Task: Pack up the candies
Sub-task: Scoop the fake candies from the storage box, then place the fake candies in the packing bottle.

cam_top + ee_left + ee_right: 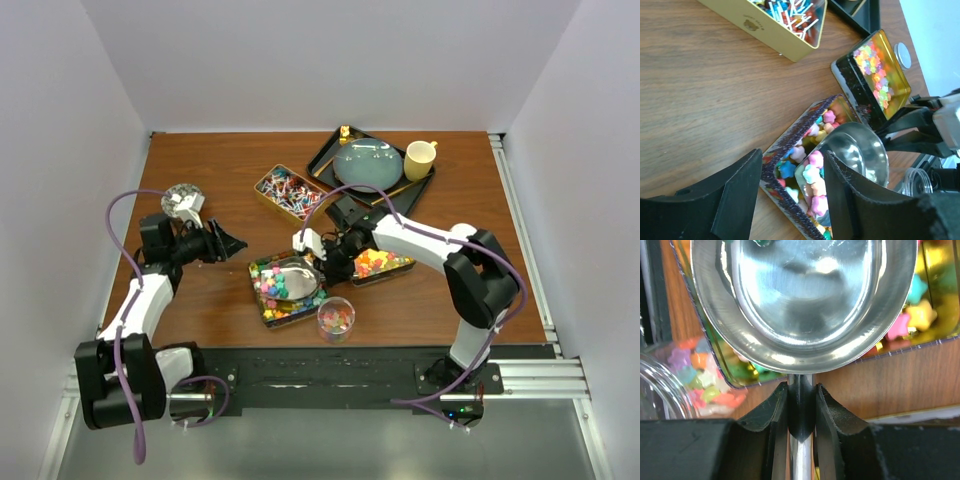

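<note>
The candies fill three gold tins: multicoloured chunky pieces [268, 285] [812, 172], orange-yellow-pink gummies [376, 262] [875, 70], and red-white-blue wrapped ones [288, 192] [785, 12]. My right gripper [332, 264] [801, 390] is shut on the handle of a metal scoop [299, 282] [805, 295]. The scoop's bowl lies over the chunky-candy tin and its inside holds several chunky candies. My left gripper [226, 243] [792, 167] stands open left of that tin, apart from it, holding nothing. A small glass jar [335, 318] [670, 385] holding some candies stands in front of the tins.
A black tray [330, 150] at the back carries a grey-blue plate [367, 163] and a yellow cup [420, 158]. A small round silvery object [182, 197] lies at the left, behind my left arm. The table's front edge runs just in front of the jar.
</note>
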{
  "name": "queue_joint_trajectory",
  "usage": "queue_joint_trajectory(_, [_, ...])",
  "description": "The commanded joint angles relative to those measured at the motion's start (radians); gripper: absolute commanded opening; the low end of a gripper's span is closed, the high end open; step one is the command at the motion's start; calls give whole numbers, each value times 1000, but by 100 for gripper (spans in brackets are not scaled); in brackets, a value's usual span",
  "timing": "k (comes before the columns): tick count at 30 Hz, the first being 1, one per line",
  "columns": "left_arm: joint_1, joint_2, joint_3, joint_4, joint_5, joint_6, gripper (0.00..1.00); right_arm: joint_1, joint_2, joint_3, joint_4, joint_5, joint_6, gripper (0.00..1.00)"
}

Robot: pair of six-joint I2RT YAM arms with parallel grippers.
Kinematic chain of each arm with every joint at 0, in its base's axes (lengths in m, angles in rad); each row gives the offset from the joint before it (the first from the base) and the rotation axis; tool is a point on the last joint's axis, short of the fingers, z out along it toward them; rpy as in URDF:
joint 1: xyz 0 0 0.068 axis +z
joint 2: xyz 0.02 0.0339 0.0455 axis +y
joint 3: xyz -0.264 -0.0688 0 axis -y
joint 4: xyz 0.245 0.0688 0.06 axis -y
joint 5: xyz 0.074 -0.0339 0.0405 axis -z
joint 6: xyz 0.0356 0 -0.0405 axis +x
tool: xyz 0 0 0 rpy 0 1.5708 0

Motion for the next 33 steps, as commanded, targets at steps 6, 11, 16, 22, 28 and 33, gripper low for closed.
queue_joint_trajectory(6, [60,60,105,41,48,38,57,-54,-173,-123,263,-124,148,0])
queue_joint_trajectory(11, [78,79,144,41,47,59,57,-102,-253,-152,303,-174,205,0])
queue_joint_trajectory(16, [80,70,138,58,45,63,58,-117,-389,-231,373,-164,271,0])
queue_joint_trajectory(22, [78,53,134,84,61,23,57,-165,-477,-290,387,-139,357,0])
queue_joint_trajectory(28, [75,53,121,149,71,-36,58,-221,-543,-192,56,-73,133,0])
queue_joint_trajectory(33, [54,77,95,124,25,-20,58,-287,-574,-103,-304,-13,-190,0])
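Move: The scoop is already in my right hand, its bowl down in the star-candy tin, whose middle is about 8 cm to the left, 4 cm back and 8 cm below. The storage box, a clear round jar, stands some 10 cm back, 2 cm to the left and 6 cm below; the orange-candy tin lies roughly 13 cm to the right and 2 cm farther out. From my left hand the storage box is about 16 cm back, 20 cm right. Keeping my grip on the scoop's handle, I first tip its far lip up by some 20 degrees while turning clockwise, then lift the bowl straight out of the star-candy tin, about 10 cm up, and swing right, towards the orange-candy tin, easing part of that tip back. My empty left hand draws off about 5 cm, forward, up and left. ##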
